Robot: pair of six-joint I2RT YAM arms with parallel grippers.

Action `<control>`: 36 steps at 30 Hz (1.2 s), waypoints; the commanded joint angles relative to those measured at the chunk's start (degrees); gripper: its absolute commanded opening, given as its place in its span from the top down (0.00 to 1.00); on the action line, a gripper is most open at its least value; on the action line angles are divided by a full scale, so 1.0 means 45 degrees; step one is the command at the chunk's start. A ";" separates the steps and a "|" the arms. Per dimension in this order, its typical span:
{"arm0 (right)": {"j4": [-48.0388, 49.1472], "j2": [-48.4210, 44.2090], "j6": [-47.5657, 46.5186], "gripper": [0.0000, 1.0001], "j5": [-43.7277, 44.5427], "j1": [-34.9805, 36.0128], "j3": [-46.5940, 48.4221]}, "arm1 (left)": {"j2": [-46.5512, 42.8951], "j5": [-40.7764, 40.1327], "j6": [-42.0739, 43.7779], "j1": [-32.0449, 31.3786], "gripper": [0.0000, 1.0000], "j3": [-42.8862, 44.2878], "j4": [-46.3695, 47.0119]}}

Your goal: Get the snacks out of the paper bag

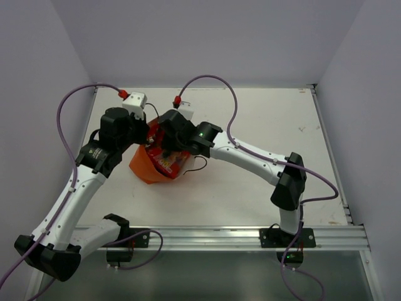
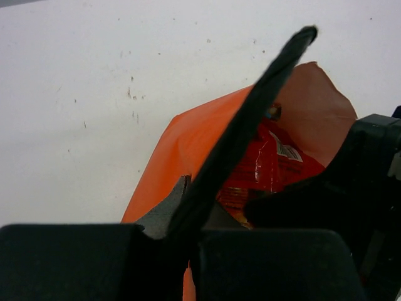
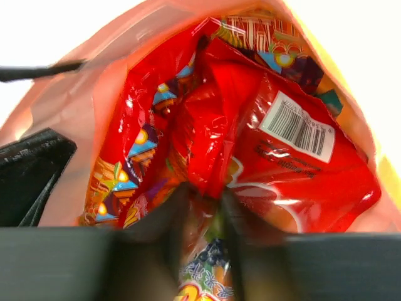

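The orange paper bag [image 1: 141,165] lies on the table with its mouth held up between the two arms. My left gripper [image 2: 187,221] is shut at the bag's rim, and a dark cord handle [image 2: 250,119] runs up out of its jaws. My right gripper [image 3: 203,207] is inside the bag [image 3: 81,113]. Its jaws have closed in on a fold of a red snack packet [image 3: 213,125]. Beside that lies a red packet with a barcode label [image 3: 301,157], and more printed packets [image 3: 125,163] are on the left. In the top view the snacks [image 1: 169,164] show red in the bag's mouth.
The white table [image 1: 263,119] stretches out right of and behind the bag. A loop of the bag's cord [image 1: 199,164] sticks out in the air by the mouth. Purple cables [image 1: 213,81] arch over both arms. A metal rail [image 1: 219,237] runs along the near edge.
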 commanded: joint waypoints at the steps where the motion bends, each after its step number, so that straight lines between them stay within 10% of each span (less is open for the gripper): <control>1: -0.0347 0.0015 0.0333 0.80 -0.0077 0.0069 -0.0334 | -0.0119 0.0136 -0.0361 -0.0155 1.00 0.0059 0.1463; 3: -0.0250 -0.0412 0.0020 1.00 0.0079 0.0068 -0.0471 | -0.0139 -0.0117 -0.0244 -0.0155 1.00 0.0059 0.1463; 26: 0.6098 -0.8167 -0.6640 1.00 0.0019 -0.0555 -0.3635 | 0.0075 -0.2032 -0.0068 -0.0155 1.00 0.0098 0.1326; 36: 0.5316 -0.8602 -0.5470 1.00 -0.1694 -0.7267 -0.7110 | 0.0271 -0.1564 0.0908 -0.0155 1.00 0.0703 0.1618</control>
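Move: The red snack packet with the barcode stands between the right hand's half-open fingers, its middle about 4 cm below and 1 cm left, level fore and aft. The bag's middle is roughly 3 cm left, 1 cm back and 9 cm down; a patterned packet lies some 4 cm left, 3 cm ahead, 7 cm down, and the near cord handle 10 cm right, 4 cm back. From the left hand the red packet is about 7 cm right, 3 cm back, 9 cm down. Almost straight up at first, once the right fingers have shut on the red packet's top fold: the hand rises some 20 cm, easing back and right and tipping its fingers up towards level, then sweeps fast to the right and forward, sinking a little, to end about 25 cm right of its start. The left hand keeps its pinch on the bag's left rim, drifting about 2 cm left. ##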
